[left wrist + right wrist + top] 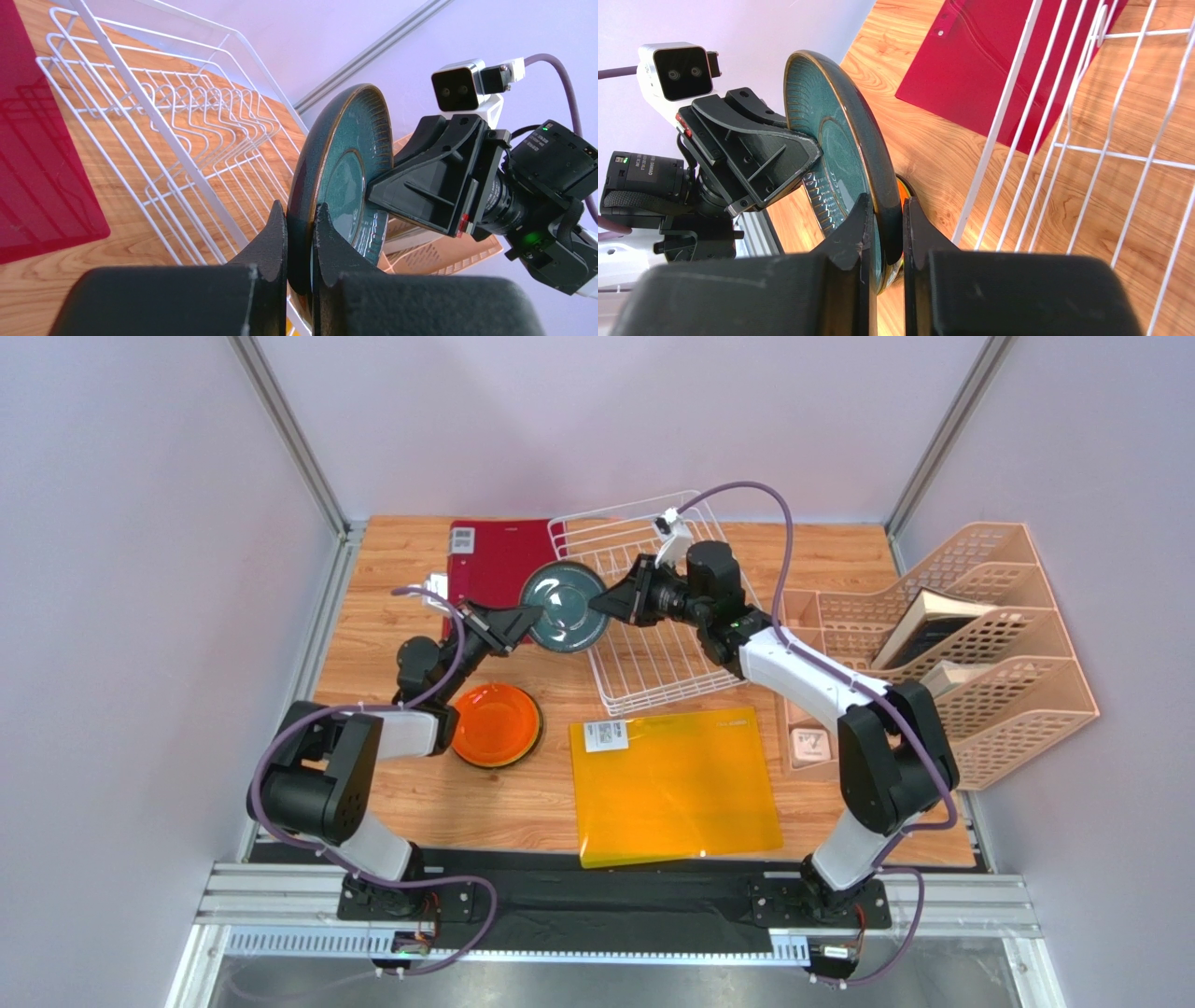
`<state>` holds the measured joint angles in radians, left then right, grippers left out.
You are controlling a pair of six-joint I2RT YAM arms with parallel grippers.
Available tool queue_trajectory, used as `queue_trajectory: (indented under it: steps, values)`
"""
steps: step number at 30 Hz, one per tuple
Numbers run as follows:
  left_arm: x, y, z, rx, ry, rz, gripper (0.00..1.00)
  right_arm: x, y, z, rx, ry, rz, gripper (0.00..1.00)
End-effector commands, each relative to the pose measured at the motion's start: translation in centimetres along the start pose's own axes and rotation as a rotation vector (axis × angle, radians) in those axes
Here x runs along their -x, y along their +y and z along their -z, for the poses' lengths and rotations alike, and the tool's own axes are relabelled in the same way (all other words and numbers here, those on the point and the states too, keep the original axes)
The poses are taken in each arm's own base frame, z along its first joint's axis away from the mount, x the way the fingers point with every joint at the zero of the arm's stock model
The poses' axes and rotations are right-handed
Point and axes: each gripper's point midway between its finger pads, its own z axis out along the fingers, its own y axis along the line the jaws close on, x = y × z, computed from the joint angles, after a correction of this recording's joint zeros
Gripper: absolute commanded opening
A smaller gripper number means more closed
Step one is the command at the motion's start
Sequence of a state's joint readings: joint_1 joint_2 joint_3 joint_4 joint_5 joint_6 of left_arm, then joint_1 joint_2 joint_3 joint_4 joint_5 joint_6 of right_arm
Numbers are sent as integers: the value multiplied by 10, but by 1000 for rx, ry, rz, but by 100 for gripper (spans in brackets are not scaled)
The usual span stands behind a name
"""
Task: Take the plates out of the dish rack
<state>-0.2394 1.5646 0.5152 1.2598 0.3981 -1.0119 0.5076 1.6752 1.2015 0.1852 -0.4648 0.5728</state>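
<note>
A dark teal-grey plate point(565, 609) is held tilted, face up, in the air just left of the white wire dish rack point(638, 703). My left gripper point(526, 620) is shut on its left rim and my right gripper point(606, 602) is shut on its right rim. In the left wrist view the left gripper point(300, 208) pinches the plate point(344, 161), with the rack point(160, 131) behind. The right wrist view shows the right gripper point(885, 203) clamping the plate point(829, 105) beside the rack's wall point(995, 126). An orange plate point(495, 725) lies flat on the table below. No plates show inside the rack.
A dark red mat point(498, 560) lies behind the held plate, left of the rack. A translucent orange mat point(673, 784) lies front centre. Peach perforated file holders point(968, 651) with books stand at the right, with a small card point(811, 745) beside them.
</note>
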Motion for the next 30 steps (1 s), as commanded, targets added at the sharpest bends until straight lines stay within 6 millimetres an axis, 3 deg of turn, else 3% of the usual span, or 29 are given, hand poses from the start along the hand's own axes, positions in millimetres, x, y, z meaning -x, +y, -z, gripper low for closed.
queue_trajectory:
  steps: [1,3,5,6,17,21,30]
  values:
    - [-5,-14,6,-51,20,-161,0,13,39,-14,126,-20,55,0]
    - [1,-16,13,-30,-15,-191,0,11,37,-16,118,-11,55,9]
    - [-1,-12,22,0,-14,-229,0,10,34,-18,102,-4,54,24]
    - [-1,-12,29,25,-8,-239,0,10,30,-20,85,-6,55,41]
    - [26,-10,86,243,-98,-394,0,16,3,-20,-18,-24,76,47]
    - [28,3,108,357,-96,-424,0,25,-8,-14,-62,-46,87,47]
    - [11,46,143,546,-77,-416,0,47,-29,13,-177,-110,128,47]
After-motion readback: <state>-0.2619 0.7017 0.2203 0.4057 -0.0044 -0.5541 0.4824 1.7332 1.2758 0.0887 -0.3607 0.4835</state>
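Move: Between the two hands hangs the teal plate, pinched by both, its middle about 5 cm to the right of the left hand and 2 cm ahead, and 5 cm to the left of the right hand, at hand height. The plate stack, orange on top, lies some 11 cm back, 7 cm left and 20 cm below the left hand. From it the red folder is 14 cm ahead, 6 cm left; the rack's middle is about 8 cm ahead and 8 cm right of the right hand. Taking the teal plate over alone, the left hand keeps its pinch and draws back about 8 cm and left 9 cm towards the plate stack, rolling its left side up and turning counter-clockwise, some 35 degrees in all, then sinks 5 cm. The right fingers open to about half and let go of the rim; that hand drifts 2 to 3 cm left, then moves off right and forward about 5 cm, over the rack. ##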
